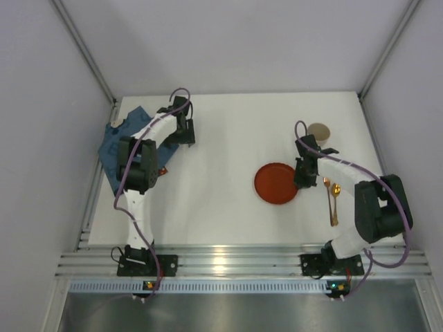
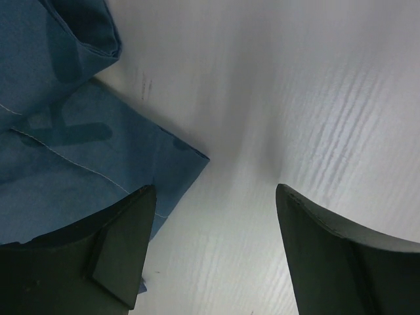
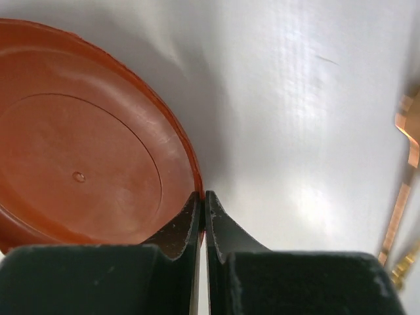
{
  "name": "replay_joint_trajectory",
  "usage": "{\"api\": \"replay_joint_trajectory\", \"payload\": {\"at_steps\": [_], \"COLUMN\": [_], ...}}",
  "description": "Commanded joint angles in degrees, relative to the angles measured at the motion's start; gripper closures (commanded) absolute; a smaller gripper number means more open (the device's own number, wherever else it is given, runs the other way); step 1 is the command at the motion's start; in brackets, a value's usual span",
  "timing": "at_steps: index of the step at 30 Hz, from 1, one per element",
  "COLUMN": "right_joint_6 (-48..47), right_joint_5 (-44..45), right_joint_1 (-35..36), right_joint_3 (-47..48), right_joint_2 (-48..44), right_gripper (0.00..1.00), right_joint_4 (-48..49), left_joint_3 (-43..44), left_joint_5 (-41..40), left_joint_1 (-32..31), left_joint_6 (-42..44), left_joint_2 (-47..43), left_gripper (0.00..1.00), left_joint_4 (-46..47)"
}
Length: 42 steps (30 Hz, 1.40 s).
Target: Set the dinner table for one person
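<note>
The white dinner table (image 1: 221, 138) is in the middle of the top view. A red plate (image 1: 275, 183) lies right of centre; in the right wrist view the plate (image 3: 85, 151) fills the left. My right gripper (image 1: 302, 181) (image 3: 204, 197) is shut on the plate's right rim, one finger inside and one outside. A gold fork (image 1: 327, 197) and a gold spoon (image 1: 335, 200) lie right of the plate; their handles (image 3: 401, 197) show at the right edge. A tan cup (image 1: 319, 132) stands behind. My left gripper (image 1: 185, 135) (image 2: 213, 197) is open and empty above bare table, beside the blue placemat (image 1: 128, 138) (image 2: 72, 144).
The blue placemat is crumpled at the table's far left edge, partly under the left arm. A small red-orange object (image 1: 163, 171) peeks out by the left arm's elbow. Grey walls and metal rails enclose the table on three sides.
</note>
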Motion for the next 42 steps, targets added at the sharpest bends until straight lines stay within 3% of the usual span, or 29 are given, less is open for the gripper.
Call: {"api": "replay_joint_trajectory", "payload": {"at_steps": [1, 8, 9, 12, 14, 16, 18, 21, 26, 29, 33, 42], "right_joint_6": [-1.7, -1.8, -1.7, -1.7, -2.0, -2.3, -2.5, -2.7, -2.5, -2.5, -2.3, -0.4], "right_joint_5": [7.7, 8.6, 8.7, 8.6, 8.6, 8.4, 7.9, 7.5, 7.0, 6.1, 5.9, 5.8], "right_joint_1": [-2.4, -3.6, -3.7, -3.7, -4.2, -5.1, -5.7, -6.6, -8.9, -11.2, -12.2, -12.2], "right_joint_3": [-1.8, -1.8, -1.3, 0.3, 1.1, 1.8, 2.2, 2.9, 3.5, 4.3, 5.2, 4.2], "right_joint_2": [-7.4, -17.3, -17.6, -17.6, -17.3, -16.8, -16.7, -16.9, -17.0, -17.0, -17.3, -20.7], "right_gripper": [1.00, 1.00, 1.00, 1.00, 1.00, 1.00, 1.00, 1.00, 1.00, 1.00, 1.00, 1.00], "right_joint_4": [-9.0, -15.2, -15.8, -17.1, -17.6, -18.1, -18.4, -18.6, -18.3, -18.3, -18.9, -21.0], "left_joint_3": [2.9, 3.4, 3.5, 3.3, 3.3, 3.1, 2.4, 1.6, 2.3, 5.3, 13.9, 8.5], "left_joint_5": [-4.4, -6.2, -5.2, -3.9, -3.2, -2.9, -3.1, -2.3, 0.4, 0.6, 3.8, -1.0], "left_joint_1": [-0.2, 2.4, 2.9, 4.0, 4.1, 4.1, 4.1, 4.0, 2.9, -0.8, -9.5, -33.8], "left_joint_6": [2.1, 2.9, 2.7, 2.5, 2.5, 2.2, 1.5, 1.2, 0.9, 2.6, 3.7, 12.9], "left_joint_2": [1.2, 5.1, 5.5, 7.1, 8.1, 8.4, 8.4, 7.7, 4.4, 2.5, 0.5, -6.8], "left_gripper": [0.21, 0.23, 0.34, 0.53, 0.59, 0.72, 0.77, 0.99, 1.00, 1.00, 1.00, 1.00], "left_joint_4": [-0.8, 0.3, 0.3, 0.4, 0.2, -0.3, -0.5, -0.3, -0.8, -0.7, -2.7, -2.5]}}
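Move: The napkin's right-hand corner, the one to pinch, lies about 3 cm left, 2 cm ahead and 2 cm below the open left fingers. Its folded flap's tip is some 7 cm left and 6 ahead, and the red patch 9 cm left and 8 back. From the right hand, which already grips the plate's right rim, the fork's middle lies roughly 11 cm right and 6 back, the spoon 14 right and 8 back, the cup 6 right and 13 ahead. Ease the left gripper down, left and slightly forward onto the napkin's corner, close the fingers on it, then sweep it fast to the right, about 29 cm, drawing back and rising some 9 cm while turning clockwise towards the plate. Meanwhile keep the right hand's pinch on the plate rim and carry it right, up and a little back towards the fork, about 8 cm sideways. ##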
